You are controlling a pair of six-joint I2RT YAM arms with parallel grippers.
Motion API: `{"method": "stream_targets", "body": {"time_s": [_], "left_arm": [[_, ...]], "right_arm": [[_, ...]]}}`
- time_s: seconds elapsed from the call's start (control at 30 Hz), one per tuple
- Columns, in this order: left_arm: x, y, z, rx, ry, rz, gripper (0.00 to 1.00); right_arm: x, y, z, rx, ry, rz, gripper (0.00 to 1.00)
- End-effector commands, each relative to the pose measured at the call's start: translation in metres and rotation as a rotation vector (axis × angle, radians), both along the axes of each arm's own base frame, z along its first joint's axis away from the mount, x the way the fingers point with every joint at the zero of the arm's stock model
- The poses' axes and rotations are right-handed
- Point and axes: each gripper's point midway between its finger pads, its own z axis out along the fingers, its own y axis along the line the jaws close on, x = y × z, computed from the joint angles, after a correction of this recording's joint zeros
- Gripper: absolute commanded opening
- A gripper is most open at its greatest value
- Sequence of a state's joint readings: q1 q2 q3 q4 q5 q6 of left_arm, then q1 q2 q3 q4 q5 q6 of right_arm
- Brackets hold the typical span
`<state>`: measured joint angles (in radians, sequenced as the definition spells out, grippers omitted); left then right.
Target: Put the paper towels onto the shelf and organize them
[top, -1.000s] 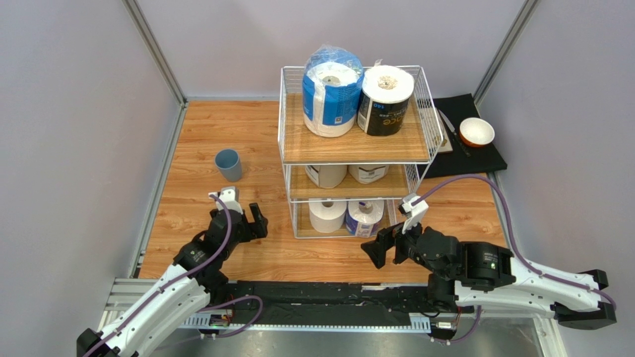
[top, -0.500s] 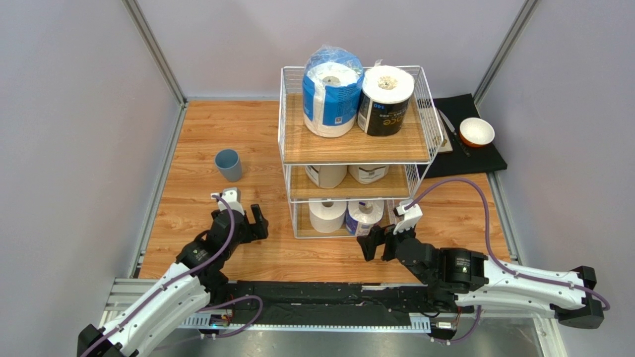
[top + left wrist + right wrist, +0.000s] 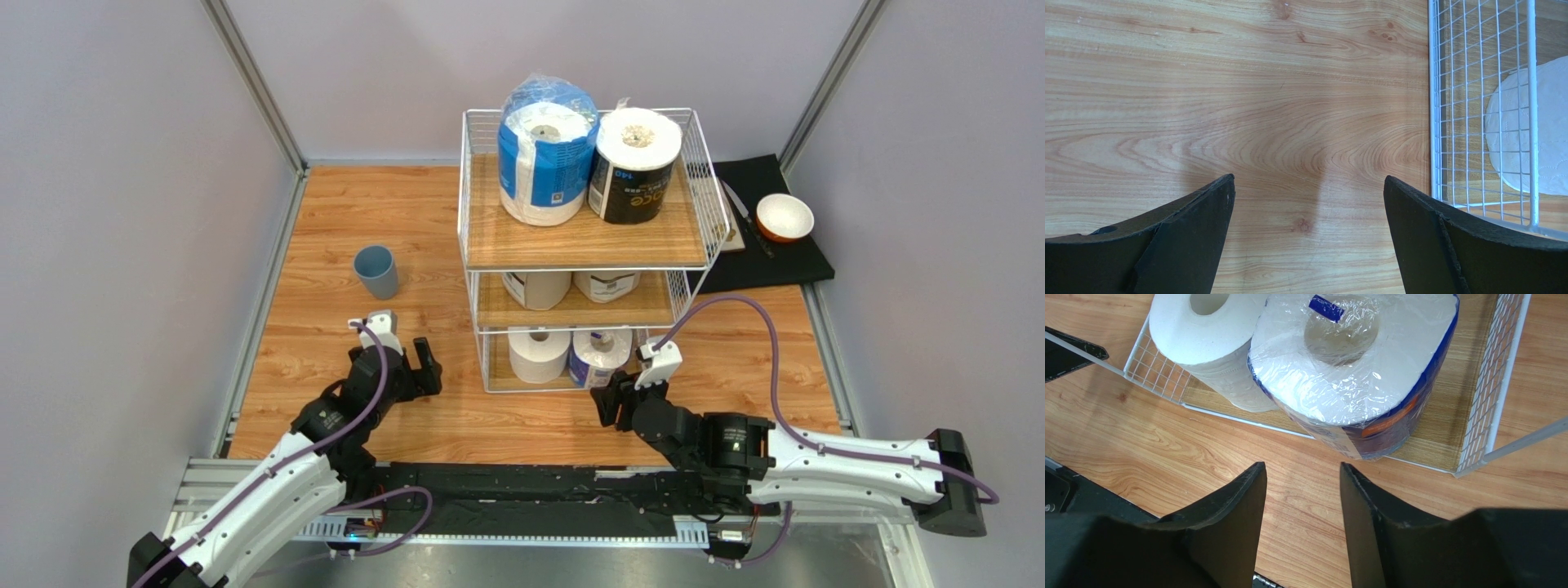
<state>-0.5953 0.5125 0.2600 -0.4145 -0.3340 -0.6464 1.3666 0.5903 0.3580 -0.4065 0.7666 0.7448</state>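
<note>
The shelf [image 3: 577, 245] is a white wire rack with wooden boards. Its top tier holds a blue-wrapped paper towel roll [image 3: 546, 150] and a dark-wrapped one [image 3: 634, 165]. Two tan rolls [image 3: 536, 289] sit on the middle tier. The bottom tier holds a plain white roll [image 3: 1207, 337] beside a clear-wrapped, blue-labelled roll [image 3: 1352, 367]. My right gripper [image 3: 1303, 471] hovers just in front of the bottom tier, its jaws narrowed but apart, nothing between them. My left gripper [image 3: 1309, 180] stands wide open over bare table, left of the shelf's wire side [image 3: 1475, 92].
A blue cup [image 3: 377, 271] stands on the table left of the shelf. A black mat [image 3: 773, 227] with an orange bowl [image 3: 784, 217] lies at the back right. Grey walls close in both sides.
My right arm has slid left and forward toward the shelf's bottom tier, and its jaws have narrowed from wide open. The left arm has not moved.
</note>
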Motion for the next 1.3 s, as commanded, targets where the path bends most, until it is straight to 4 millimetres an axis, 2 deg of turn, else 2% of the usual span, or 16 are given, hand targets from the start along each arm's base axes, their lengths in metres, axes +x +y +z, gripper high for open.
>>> {"method": "stream_targets", "body": {"time_s": [0.0, 0.1, 0.4, 0.6, 1.07, 1.27], "left_arm": [[0.004, -0.003, 0.002, -0.015, -0.021, -0.002, 0.99], [0.004, -0.004, 0.002, -0.017, -0.021, -0.002, 0.99], [0.003, -0.005, -0.001, -0.024, -0.014, -0.001, 0.99], [0.004, -0.006, 0.0, -0.025, -0.016, -0.005, 0.99], [0.006, -0.006, 0.001, -0.015, -0.017, -0.008, 0.99], [0.004, -0.005, 0.001, -0.018, -0.015, -0.007, 0.99]], "right_arm": [[0.009, 0.004, 0.011, 0.092, -0.033, -0.066, 0.47], [0.011, 0.002, 0.008, 0.089, -0.037, -0.082, 0.36], [0.025, -0.011, 0.01, 0.079, -0.092, -0.198, 0.27], [0.036, -0.019, 0.008, 0.039, -0.115, -0.263, 0.27], [0.055, -0.009, 0.006, 0.027, -0.121, -0.25, 0.27], [0.053, -0.007, 0.007, 0.022, -0.104, -0.227, 0.26]]}}
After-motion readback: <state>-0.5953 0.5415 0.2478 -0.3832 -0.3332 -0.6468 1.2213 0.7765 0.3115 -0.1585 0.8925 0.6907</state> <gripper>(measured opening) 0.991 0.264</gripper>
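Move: The blue-wrapped paper towel roll on the bottom shelf sticks out past the shelf's front edge, about 10 cm ahead of the right hand, 1 cm to its left and roughly level with it. The plain white roll stands some 11 cm to the left of the wrapped roll and 1 cm deeper in; the shelf's right wire side is about 7 cm right of the wrapped roll. From the left hand, the wrapped roll is roughly 32 cm to the right, 4 cm ahead and 4 cm higher. The front of the wrapped roll gets pushed inward by the right hand's fingertips: the hand goes forward about 5 cm, swinging some 2 cm to the right on the way, and turns about 15 degrees clockwise, its fingers tipping up slightly. The half-open fingers narrow further to a small gap early on and come against the roll's front face without gripping it. ##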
